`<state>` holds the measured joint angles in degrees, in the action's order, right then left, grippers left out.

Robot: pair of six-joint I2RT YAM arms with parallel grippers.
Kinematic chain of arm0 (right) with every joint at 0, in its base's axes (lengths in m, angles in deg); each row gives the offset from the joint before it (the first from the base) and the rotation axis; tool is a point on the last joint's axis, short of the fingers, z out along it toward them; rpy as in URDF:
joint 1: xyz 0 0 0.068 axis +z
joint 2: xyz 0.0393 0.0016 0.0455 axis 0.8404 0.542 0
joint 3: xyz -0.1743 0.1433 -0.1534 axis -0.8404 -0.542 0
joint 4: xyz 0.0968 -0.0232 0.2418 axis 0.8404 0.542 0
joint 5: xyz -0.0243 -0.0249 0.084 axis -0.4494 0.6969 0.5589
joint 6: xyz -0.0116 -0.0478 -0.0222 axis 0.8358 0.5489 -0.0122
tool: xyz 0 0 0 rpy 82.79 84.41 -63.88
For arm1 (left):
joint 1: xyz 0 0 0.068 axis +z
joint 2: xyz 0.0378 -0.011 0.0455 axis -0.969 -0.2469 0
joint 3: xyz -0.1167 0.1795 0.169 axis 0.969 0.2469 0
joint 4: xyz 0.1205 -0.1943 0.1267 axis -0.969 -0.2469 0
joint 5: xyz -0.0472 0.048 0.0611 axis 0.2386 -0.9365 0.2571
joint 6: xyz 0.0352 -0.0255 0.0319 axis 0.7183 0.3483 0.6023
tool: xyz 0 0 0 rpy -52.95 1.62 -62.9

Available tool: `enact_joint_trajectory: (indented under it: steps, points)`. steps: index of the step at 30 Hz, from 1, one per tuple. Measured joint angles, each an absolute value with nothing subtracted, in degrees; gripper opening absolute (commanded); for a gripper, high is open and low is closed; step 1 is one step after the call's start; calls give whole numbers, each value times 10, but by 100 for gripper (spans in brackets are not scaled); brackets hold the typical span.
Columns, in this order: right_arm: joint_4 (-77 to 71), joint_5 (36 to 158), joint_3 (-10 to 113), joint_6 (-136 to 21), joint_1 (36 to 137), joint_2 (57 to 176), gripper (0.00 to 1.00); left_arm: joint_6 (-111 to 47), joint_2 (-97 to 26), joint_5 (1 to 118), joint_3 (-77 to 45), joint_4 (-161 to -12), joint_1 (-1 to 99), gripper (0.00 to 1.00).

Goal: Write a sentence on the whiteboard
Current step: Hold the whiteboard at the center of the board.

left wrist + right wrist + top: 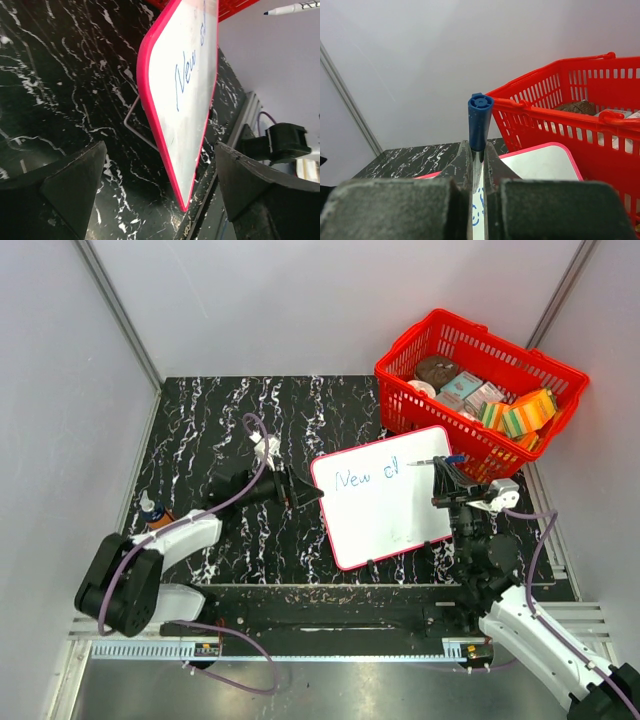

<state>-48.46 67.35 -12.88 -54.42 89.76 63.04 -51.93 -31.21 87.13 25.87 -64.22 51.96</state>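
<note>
The whiteboard (390, 510) with its red rim stands propped at a slant in the middle of the table. Blue script, the start of the sentence (362, 478), runs along its top edge. My right gripper (447, 478) is shut on a blue-ended marker (428, 461), whose tip hangs just above the board's upper right part. In the right wrist view the marker's blue end (480, 122) sticks up between the closed fingers (463, 162). My left gripper (160, 187) is open at the board's left edge, and the whiteboard's corner (187, 165) lies between the fingers, touching neither.
A red basket (548, 365) of packaged goods stands just behind the board at the back right. A small blue-capped bottle (152, 512) sits at the table's left edge. A thin wire stand (135, 120) props the board from behind. Grey walls close in on three sides.
</note>
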Motion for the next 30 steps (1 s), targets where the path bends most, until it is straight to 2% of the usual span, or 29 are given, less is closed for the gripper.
enact_joint_trajectory:
  steps: [6,7,13,16,23,24,26,30]
  points:
    - [-473,674,-129,-544,898,623,0,-598,-406,915,258,-518,519,76]
    - [-472,674,-129,-544,898,623,0,-604,-416,919,258,-507,519,71]
    - [-472,674,-129,-543,898,623,0,-634,-469,943,240,-454,512,58]
    - [-472,674,-129,-542,898,623,0,-642,-482,951,228,-435,509,48]
    - [-472,674,-129,-539,898,623,0,-656,-520,969,208,-393,508,22]
    - [-472,674,-129,-539,898,623,0,-659,-527,971,207,-387,508,11]
    - [-472,674,-129,-538,898,623,0,-670,-540,979,207,-374,508,2]
    - [-472,674,-129,-537,898,623,0,-685,-548,1001,199,-353,508,0]
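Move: The whiteboard's left edge, near its upper-left corner, lies about 5 cm to the right of the open left hand, some 2 cm ahead and roughly level with it. The board's middle is about 17 cm right and 2 cm back, a few centimetres lower. The pen in the right hand stands about 24 cm right, 4 cm ahead and 13 cm higher. From the right hand, that edge spot is some 23 cm left, 3 cm back and 13 cm down. The left fingers pinch the whiteboard's left rim near its upper corner, closing from wide open to nearly shut as the hand slides about 5 cm to the right and a little forward onto the edge. It dips slightly on the way and comes back level while the wrist turns clockwise and rolls, left side down, some 15 degrees altogether. The right hand stays put, keeping the pen clear above the board. ##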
